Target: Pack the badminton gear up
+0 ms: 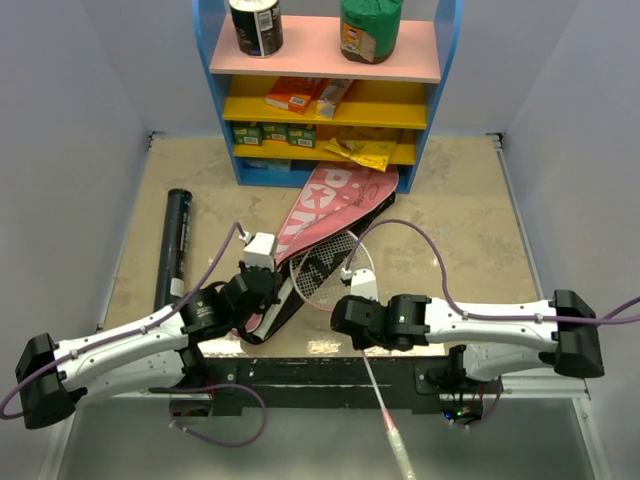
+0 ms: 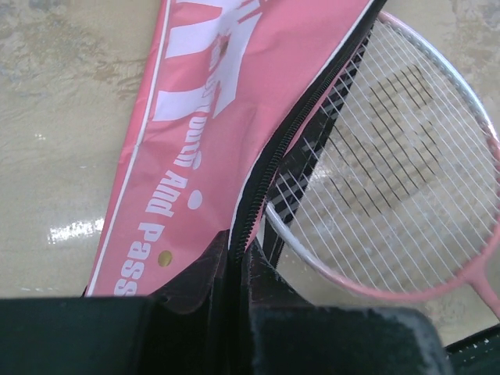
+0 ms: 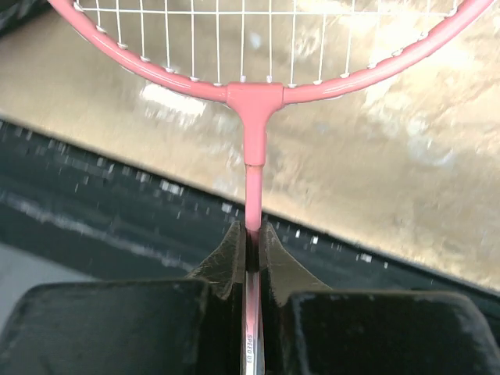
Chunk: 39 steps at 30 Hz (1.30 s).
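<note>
The pink racket bag [image 1: 335,205] with white lettering lies in front of the shelf, its black zipper edge gaping. My left gripper [image 1: 266,300] is shut on that zipper edge [image 2: 258,187], near the bag's narrow end [image 2: 195,117]. A pink-framed racket [image 1: 332,268] has its head partly inside the opening [image 2: 406,180]. Its shaft runs back over the table's near edge to the white handle [image 1: 398,452]. My right gripper [image 1: 352,318] is shut on the shaft just below the head's throat [image 3: 254,101], the fingers [image 3: 269,250] pinching it. A long black tube [image 1: 175,245] lies at the left.
The blue and yellow shelf unit [image 1: 330,90] stands at the back with small boxes and packets. A black-and-white can [image 1: 256,25] and a green jar [image 1: 370,28] stand on top. Purple cables loop over both arms. The table's dark front rail [image 3: 117,211] runs under the racket shaft.
</note>
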Each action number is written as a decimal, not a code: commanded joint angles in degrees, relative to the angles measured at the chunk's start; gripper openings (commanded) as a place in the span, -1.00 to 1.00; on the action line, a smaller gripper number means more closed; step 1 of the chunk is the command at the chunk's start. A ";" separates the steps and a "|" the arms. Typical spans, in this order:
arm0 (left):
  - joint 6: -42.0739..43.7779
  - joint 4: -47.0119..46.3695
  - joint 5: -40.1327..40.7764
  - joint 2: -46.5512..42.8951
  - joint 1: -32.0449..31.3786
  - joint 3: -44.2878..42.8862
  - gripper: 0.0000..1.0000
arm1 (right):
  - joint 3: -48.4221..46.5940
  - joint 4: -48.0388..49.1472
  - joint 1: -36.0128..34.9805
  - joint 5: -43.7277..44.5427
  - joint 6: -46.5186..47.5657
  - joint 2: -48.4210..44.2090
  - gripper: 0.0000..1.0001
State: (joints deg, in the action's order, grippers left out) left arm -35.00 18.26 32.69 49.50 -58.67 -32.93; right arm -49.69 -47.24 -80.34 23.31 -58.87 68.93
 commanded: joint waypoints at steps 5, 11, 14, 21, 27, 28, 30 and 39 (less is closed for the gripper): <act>-6.38 -4.63 3.44 1.92 -8.38 0.84 -1.00 | -3.57 14.80 12.90 2.70 10.18 6.91 -1.00; -9.73 -4.90 4.58 2.36 -11.11 3.48 -1.00 | -3.74 23.33 21.16 5.17 12.99 8.41 -1.00; -10.61 -5.16 4.49 2.89 -12.16 3.66 -1.00 | -4.19 28.42 24.42 4.29 16.15 11.39 -1.00; -16.14 -7.97 3.88 6.31 -17.87 4.36 -1.00 | -2.60 45.91 31.29 2.96 22.57 18.50 -1.00; -21.59 -10.17 4.84 10.88 -24.02 3.57 -1.00 | -1.73 55.76 34.72 8.24 23.54 21.51 -1.00; -22.73 -10.18 4.84 11.49 -24.64 3.31 -1.00 | -1.64 57.25 35.07 8.68 23.71 22.04 -1.00; -23.53 -10.44 5.19 13.69 -26.57 2.35 -1.00 | -1.90 57.53 35.42 8.86 23.98 22.48 -1.00; -25.64 -10.35 6.86 18.53 -29.57 -0.56 -1.00 | 2.75 50.86 35.42 3.94 23.18 14.32 -0.09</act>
State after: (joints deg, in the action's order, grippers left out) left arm -58.00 10.76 40.29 67.02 -87.07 -30.37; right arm -48.62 0.82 -45.45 26.46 -35.68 90.56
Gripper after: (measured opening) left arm 0.087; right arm 0.376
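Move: The right hand holds a racket by the shaft, its head about 18 cm ahead and 8 cm left, over the bag's open side; the middle of that opening lies some 24 cm ahead, 8 cm left and 8 cm below this hand. The bag's rounded far end is roughly 41 cm ahead and 3 cm left. From the left hand, which pinches the zipped edge of the pink cover, the racket head lies about 15 cm right, 4 cm forward and 9 cm down. The right hand carries the racket forward about 25 cm, sinking slightly, head first into the bag under the pink cover, turning some 20 degrees clockwise and tipping its fingers forward so the handle end comes down, then stops and opens to let go of the shaft. Meanwhile the left hand keeps its pinch on the zipped edge and draws it back, right and down by roughly 10, 9 and 7 cm, turning a little clockwise. ##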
